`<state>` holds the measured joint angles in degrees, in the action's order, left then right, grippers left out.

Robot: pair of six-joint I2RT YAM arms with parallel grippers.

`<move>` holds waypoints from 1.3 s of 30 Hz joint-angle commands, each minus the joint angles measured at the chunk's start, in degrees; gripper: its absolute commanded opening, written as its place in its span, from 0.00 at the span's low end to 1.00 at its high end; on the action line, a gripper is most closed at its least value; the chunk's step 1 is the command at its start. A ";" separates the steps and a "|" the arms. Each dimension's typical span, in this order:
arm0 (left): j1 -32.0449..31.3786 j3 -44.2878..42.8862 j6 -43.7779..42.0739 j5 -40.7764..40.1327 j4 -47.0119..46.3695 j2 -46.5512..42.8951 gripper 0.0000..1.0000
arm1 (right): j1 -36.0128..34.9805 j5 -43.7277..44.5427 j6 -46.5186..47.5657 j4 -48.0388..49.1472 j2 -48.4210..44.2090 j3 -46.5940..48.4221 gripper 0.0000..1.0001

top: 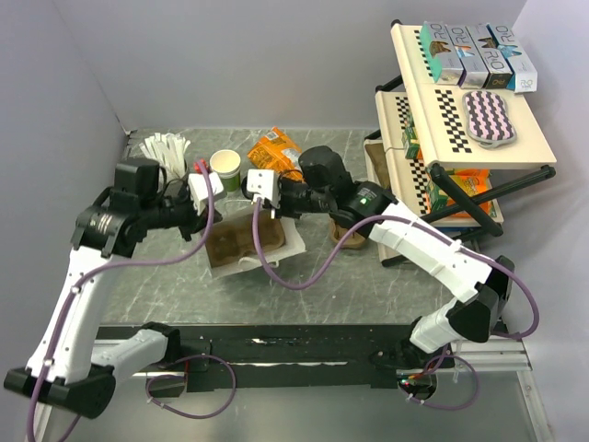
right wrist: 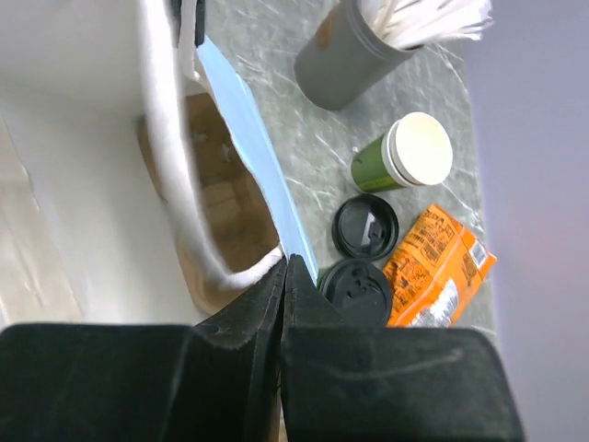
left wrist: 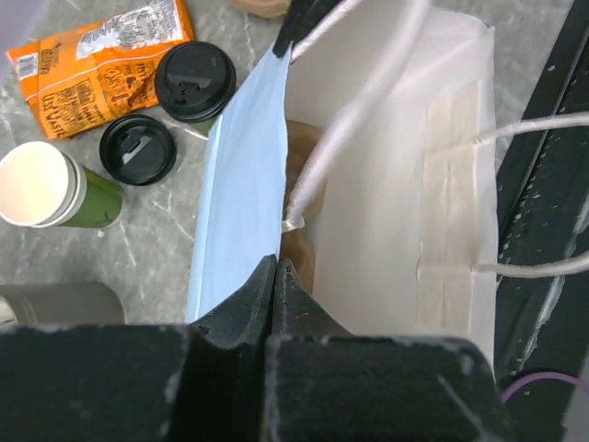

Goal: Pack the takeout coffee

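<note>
The takeout coffee (left wrist: pixel 195 81), a green-banded cup under a black lid, stands on the table just outside the white paper bag (left wrist: pixel 386 184); it also shows in the right wrist view (right wrist: pixel 354 287). In the top view the right arm hides it. The bag (top: pixel 276 241) stands open mid-table with a brown cardboard carrier (top: pixel 230 244) inside. My left gripper (left wrist: pixel 276 267) is shut on the bag's far-side rim near its left end (top: pixel 198 195). My right gripper (right wrist: pixel 285 262) is shut on that same rim further right (top: pixel 262 189).
A second black lid (left wrist: pixel 138 149) lies by the lidless white-and-green cup (left wrist: pixel 51 189). A grey cup of white sticks (right wrist: pixel 359 55) and an orange snack packet (left wrist: pixel 101 51) sit behind. A checkered shelf rack (top: pixel 460 120) with boxes fills the right side.
</note>
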<state>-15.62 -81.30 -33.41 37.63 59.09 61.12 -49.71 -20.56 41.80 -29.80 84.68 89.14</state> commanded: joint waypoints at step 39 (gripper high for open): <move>-7.50 12.75 15.98 -1.12 -12.94 -13.40 0.01 | -0.65 7.20 -10.25 1.77 -16.66 -8.03 0.73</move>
<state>-22.96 -64.55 -20.82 43.44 50.39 45.80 -50.94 -10.96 31.55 -25.36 66.59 76.99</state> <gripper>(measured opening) 0.012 0.733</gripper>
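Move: Both hands already pinch the far rim of the paper bag, with the cup carrier in its bottom. The clear spot by the table's front edge where the bag is taken lies about 9 cm back, 12 cm right and 24 cm below the left hand; from the right hand it is some 13 cm back, 5 cm left and equally low. The carrier is roughly 2 cm back and 8 cm right of the left hand, 22 cm down. The lidded coffee cup stands about 11 cm ahead and 2 cm left of the right hand, 20 cm down. Still pinching the far rim, both hands draw the bag back towards the table's front edge while sinking about 4 cm; the left keeps its hold, comes back roughly 8 cm in all and a little to the right, rising and dipping again on the way and tipping some 10 degrees. Partway through, the right hand opens wide, lets go of the rim and pulls off to the right and up, about 8 cm each way from its low point, turning some 15 degrees clockwise, then sinks slightly with its fingers open and empty. ##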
